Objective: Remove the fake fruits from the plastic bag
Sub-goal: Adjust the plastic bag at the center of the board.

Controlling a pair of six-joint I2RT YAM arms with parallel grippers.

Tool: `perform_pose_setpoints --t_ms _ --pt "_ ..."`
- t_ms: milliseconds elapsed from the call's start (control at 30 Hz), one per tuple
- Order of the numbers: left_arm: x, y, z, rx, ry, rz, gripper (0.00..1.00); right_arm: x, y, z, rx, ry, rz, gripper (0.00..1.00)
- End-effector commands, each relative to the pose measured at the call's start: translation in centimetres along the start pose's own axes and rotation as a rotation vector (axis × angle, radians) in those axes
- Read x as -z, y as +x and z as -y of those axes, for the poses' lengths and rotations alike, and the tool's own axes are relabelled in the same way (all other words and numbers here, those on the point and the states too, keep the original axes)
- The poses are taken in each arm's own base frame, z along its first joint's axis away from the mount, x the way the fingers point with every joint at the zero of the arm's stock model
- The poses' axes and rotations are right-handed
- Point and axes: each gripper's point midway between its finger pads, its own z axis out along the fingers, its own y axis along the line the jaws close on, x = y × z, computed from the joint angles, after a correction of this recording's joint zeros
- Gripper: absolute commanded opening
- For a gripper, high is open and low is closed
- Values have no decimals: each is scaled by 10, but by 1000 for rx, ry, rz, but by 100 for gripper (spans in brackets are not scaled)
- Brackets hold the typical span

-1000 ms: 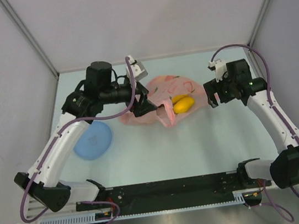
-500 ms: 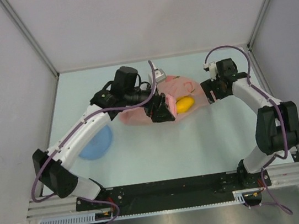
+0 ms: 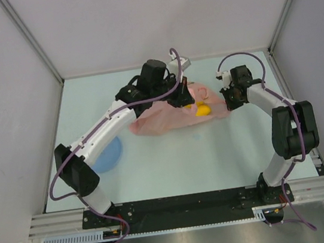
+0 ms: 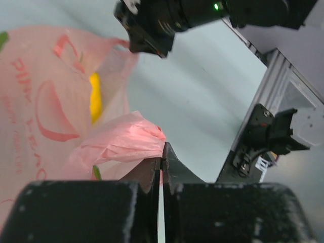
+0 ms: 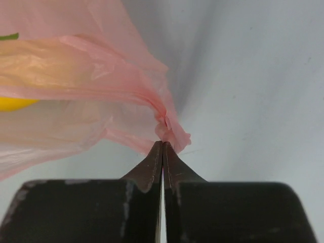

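The pink plastic bag (image 3: 160, 119) lies stretched across the far middle of the table. A yellow fruit (image 3: 202, 110) shows through its right part, and also as a yellow patch in the left wrist view (image 4: 94, 98) and at the left edge of the right wrist view (image 5: 12, 104). My left gripper (image 3: 182, 99) is shut on a bunched fold of the bag (image 4: 121, 142) at its far edge. My right gripper (image 3: 229, 103) is shut on the bag's right corner (image 5: 169, 131). Other fruits are hidden.
A round blue plate (image 3: 107, 155) lies at the left, partly under my left arm. Grey walls stand close behind and on both sides. The right arm's wrist (image 4: 162, 20) shows in the left wrist view, just beyond the bag.
My left gripper moved right and farther back, pulling the bag's edge with it. My right gripper closed in on the bag's right corner and now pinches it. The bag is stretched flatter.
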Motion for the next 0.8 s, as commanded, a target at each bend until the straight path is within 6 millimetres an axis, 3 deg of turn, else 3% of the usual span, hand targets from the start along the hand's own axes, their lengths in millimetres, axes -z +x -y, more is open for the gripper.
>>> perform_pose_setpoints --t_ms 0,33,67,100,133,167,200,233,267,300,367,400,467,567,600,633,700,733,767 --pt "20 -59 -38 -47 -123 157 0 37 -56 -13 45 -51 149 0" --pt "26 -80 -48 -68 -138 209 0 51 -80 -12 51 -54 211 0" --pt "42 -98 -75 -59 -175 256 0 61 -98 -11 47 -50 263 0" --pt "59 -130 -74 -102 -151 323 0 70 -118 -9 46 -46 320 0" --pt "61 -139 -106 -90 -164 328 0 77 -134 -8 41 -44 362 0" --pt "65 -152 -112 -115 -137 346 0 102 -172 -4 26 -33 462 0" --pt "87 -186 -90 -217 -52 415 0 97 -188 -1 12 -34 480 0" --pt "85 -193 -105 -242 -47 425 0 107 -210 4 -3 -27 527 0" --pt "92 -205 -102 -291 -41 458 0 140 -252 9 -16 -13 636 0" --pt "106 -224 -90 -383 -42 515 0 137 -271 18 -29 13 663 0" --pt "111 -238 -86 -448 -42 558 0 159 -302 29 -26 61 755 0" --pt "120 -250 -78 -490 -43 604 0 185 -329 39 -22 111 843 0" --pt "126 -259 -75 -516 -47 636 0 212 -346 48 -34 148 911 0" --pt "138 -255 -53 -536 2 626 0 244 -345 51 -50 163 939 0" --pt "131 -240 -56 -534 10 571 0 219 -326 51 -62 157 861 0" --pt "131 -232 -51 -532 25 544 0 249 -315 45 -55 163 890 0" --pt "127 -194 -42 -512 80 439 0 241 -284 40 -63 166 831 0" --pt "122 -178 -37 -509 104 393 0 208 -247 38 -90 159 724 0" --pt "115 -152 -41 -518 105 316 0 228 -224 32 -104 166 730 0"
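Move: My right hand already pinches the bag's right corner just over the board; the yellow fruit in the bag lies about 11 cm to its left, level fore and aft, 2 cm lower. My left hand already grips the bag's edge higher up: from it the fruit is some 9 cm ahead, 6 cm right and 19 cm down. The bag's loose left end lies about 21 cm left, 4 cm ahead and 20 cm below the left hand. Keeping both pinches shut, I fling the bag up and outward over the far part of the board. My right hand climbs about 36 cm while reaching 17 cm forward, tipping its fingers up some 50 degrees; my left sweeps 20 cm forward and up, drifting left and rolling. Both then draw back several centimetres and start to sink. ##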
